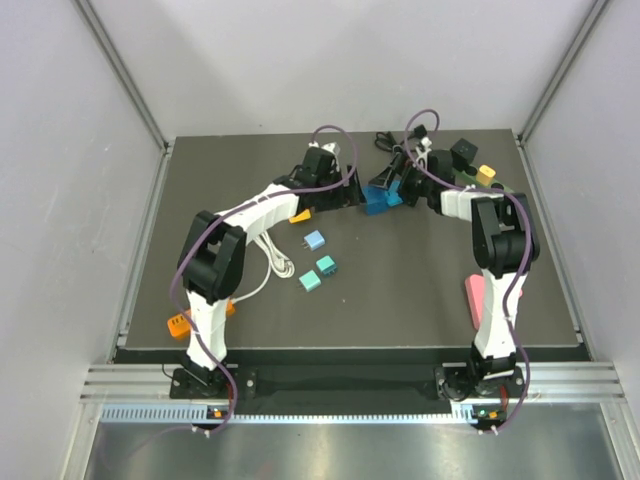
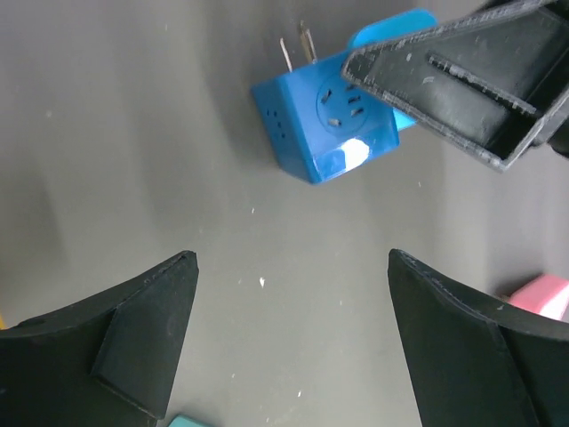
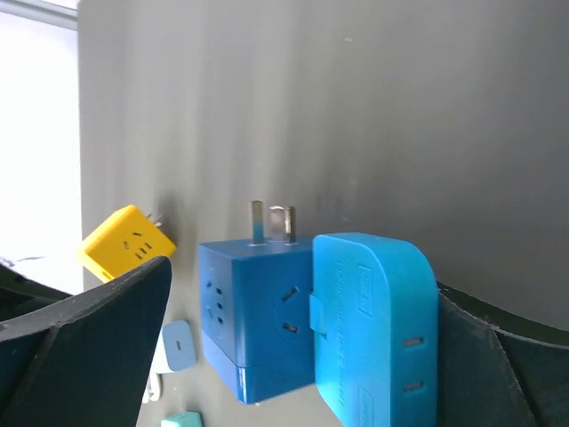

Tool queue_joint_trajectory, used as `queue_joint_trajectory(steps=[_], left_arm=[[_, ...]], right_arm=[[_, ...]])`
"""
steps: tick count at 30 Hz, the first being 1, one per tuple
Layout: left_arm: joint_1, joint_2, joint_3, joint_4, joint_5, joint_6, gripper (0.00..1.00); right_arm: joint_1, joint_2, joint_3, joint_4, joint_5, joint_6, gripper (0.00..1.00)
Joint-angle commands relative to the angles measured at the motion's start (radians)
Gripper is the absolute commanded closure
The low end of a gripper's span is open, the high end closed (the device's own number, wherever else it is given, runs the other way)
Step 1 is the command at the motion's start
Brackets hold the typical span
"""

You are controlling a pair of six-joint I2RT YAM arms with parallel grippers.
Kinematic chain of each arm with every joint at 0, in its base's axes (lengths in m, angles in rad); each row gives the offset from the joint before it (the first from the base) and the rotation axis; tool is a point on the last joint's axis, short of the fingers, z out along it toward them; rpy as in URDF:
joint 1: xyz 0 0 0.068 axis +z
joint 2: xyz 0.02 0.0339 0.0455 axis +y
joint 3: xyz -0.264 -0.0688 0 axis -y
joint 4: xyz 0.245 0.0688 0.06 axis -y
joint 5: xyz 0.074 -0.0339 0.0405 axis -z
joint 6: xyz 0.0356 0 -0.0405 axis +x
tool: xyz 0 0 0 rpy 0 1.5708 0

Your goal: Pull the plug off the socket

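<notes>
A dark blue cube adapter lies on the table with its prongs pointing away, and a light blue plug block sits flush against its side. My right gripper is open around the pair: the right finger touches the light blue block, the left finger stands apart from the cube. My left gripper is open over bare table, just short of the cube. From above, both grippers meet at the cube. The green socket shows only partly at the back right, behind the right arm.
A yellow cube adapter lies left of the blue pair. Small blue and teal adapters and a white cable lie mid-table. An orange block sits front left, a pink one front right. A black cube sits back right.
</notes>
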Motion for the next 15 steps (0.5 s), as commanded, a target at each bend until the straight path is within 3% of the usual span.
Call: queue_joint_trajectory(steps=[1,15], left_arm=[[-0.041,0.033,0.12,-0.09,-0.078,0.032,0.08],[-0.18,0.235,0.459,-0.256,-0.484,-0.006,0.12]], right_arm=[[-0.039,-0.038,0.01,-0.007,0.005,-0.047,0.0],[-0.196,-0.262,-0.146,-0.107,0.181,-0.133,0.0]])
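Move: The blue socket lies about 6 cm to the right of my left hand, 2 cm ahead and 6 cm below, with the light blue plug on its right side, 5 cm beyond it and 1 cm farther out. A yellow cube sits some 11 cm to my left hand's left, level with it. From my right hand the socket is just 3 cm left and 2 cm back, the light blue plug about 1 cm right and 1 cm back, the coiled black cable some 10 cm ahead and 2 cm right. I clear my right hand, already wide open, off the blue socket and its light blue plug: about 10 cm to the right and speeding up, dipping slightly before it lifts, and swinging clockwise some 15 degrees. Meanwhile I bring my left hand in over the socket, about 5 cm right and 2 cm forward, fingers still wide, rolling its left side up roughly 10 degrees. ##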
